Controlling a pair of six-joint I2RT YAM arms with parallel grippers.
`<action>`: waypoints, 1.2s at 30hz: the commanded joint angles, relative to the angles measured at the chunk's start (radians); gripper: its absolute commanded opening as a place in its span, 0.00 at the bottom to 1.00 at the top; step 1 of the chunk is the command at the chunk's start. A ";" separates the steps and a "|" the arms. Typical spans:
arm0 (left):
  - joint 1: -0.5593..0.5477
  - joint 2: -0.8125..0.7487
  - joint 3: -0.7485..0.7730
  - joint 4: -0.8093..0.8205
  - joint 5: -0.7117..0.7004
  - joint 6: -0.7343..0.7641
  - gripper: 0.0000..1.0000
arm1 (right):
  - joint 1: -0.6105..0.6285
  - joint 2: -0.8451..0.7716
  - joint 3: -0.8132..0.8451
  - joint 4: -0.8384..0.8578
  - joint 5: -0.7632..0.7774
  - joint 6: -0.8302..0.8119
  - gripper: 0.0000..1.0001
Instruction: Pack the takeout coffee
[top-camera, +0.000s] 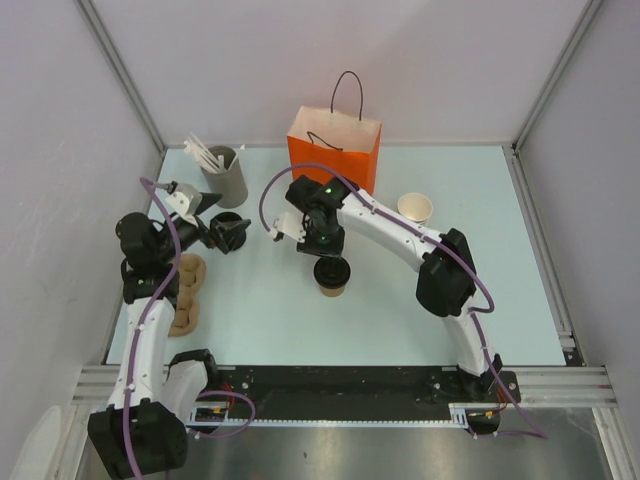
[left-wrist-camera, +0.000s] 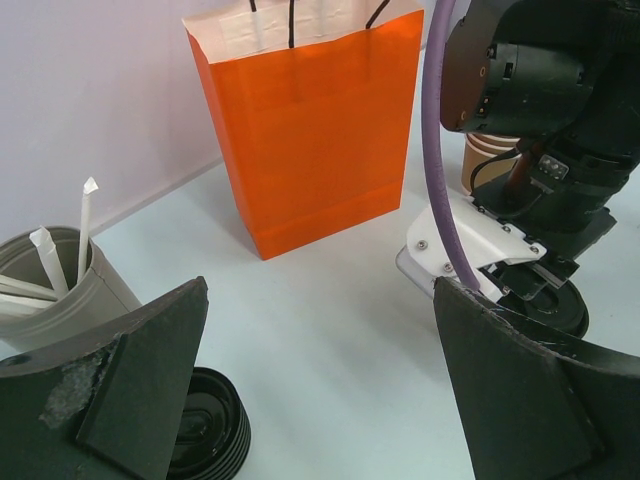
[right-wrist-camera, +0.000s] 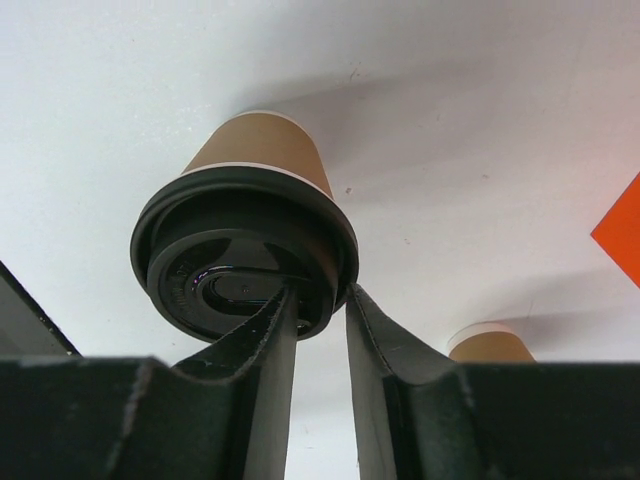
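The takeout coffee (top-camera: 331, 278), a tan paper cup with a black lid (right-wrist-camera: 245, 255), stands upright mid-table in front of the orange paper bag (top-camera: 335, 150). My right gripper (top-camera: 328, 262) reaches down onto it. In the right wrist view its fingers (right-wrist-camera: 320, 292) straddle the lid's rim, one tip on the lid's top and one outside the edge, with a narrow gap between them: open. My left gripper (top-camera: 218, 215) hovers wide open at the left (left-wrist-camera: 320, 288), holding nothing, high above a stack of black lids (left-wrist-camera: 205, 430).
The bag (left-wrist-camera: 310, 130) stands upright and open at the table's back. A grey holder with wrapped straws (top-camera: 225, 172) is at back left. Lidless tan cups (top-camera: 415, 208) stand right of the bag. Tan pieces (top-camera: 188, 290) lie by the left arm.
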 joint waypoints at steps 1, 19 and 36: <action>0.011 -0.006 -0.007 0.048 0.030 -0.008 0.99 | 0.012 0.003 0.061 -0.021 0.011 0.006 0.32; 0.013 0.013 -0.007 0.056 0.073 -0.023 0.99 | 0.014 -0.149 0.072 -0.047 0.033 0.026 0.72; -0.067 0.103 0.076 -0.079 0.191 0.037 0.99 | -0.119 -0.529 -0.328 0.177 -0.160 0.069 1.00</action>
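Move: The lidded cup stands right under the right hand's fingertips, which sit at the lid's far edge: its middle is about 3 cm back, 1 cm left and 6 cm below. The orange bag stands straight ahead, some 23 cm out and 3 cm higher; the cup stack is about 10 cm ahead, 17 cm right and 4 cm below. From the left hand the lidded cup lies some 22 cm right, 4 cm back and 22 cm down. The right fingertips come free of the lid's rim, first creeping up with a slight drift left, then rising faster to about 10 cm, swinging back and some 5 cm right of the cup. The fingers spread from part-open to fully wide while the hand tilts roughly 15 degrees, tips towards the left. Late on, the open left hand eases about 2 cm down and right, dipping its fingers. ##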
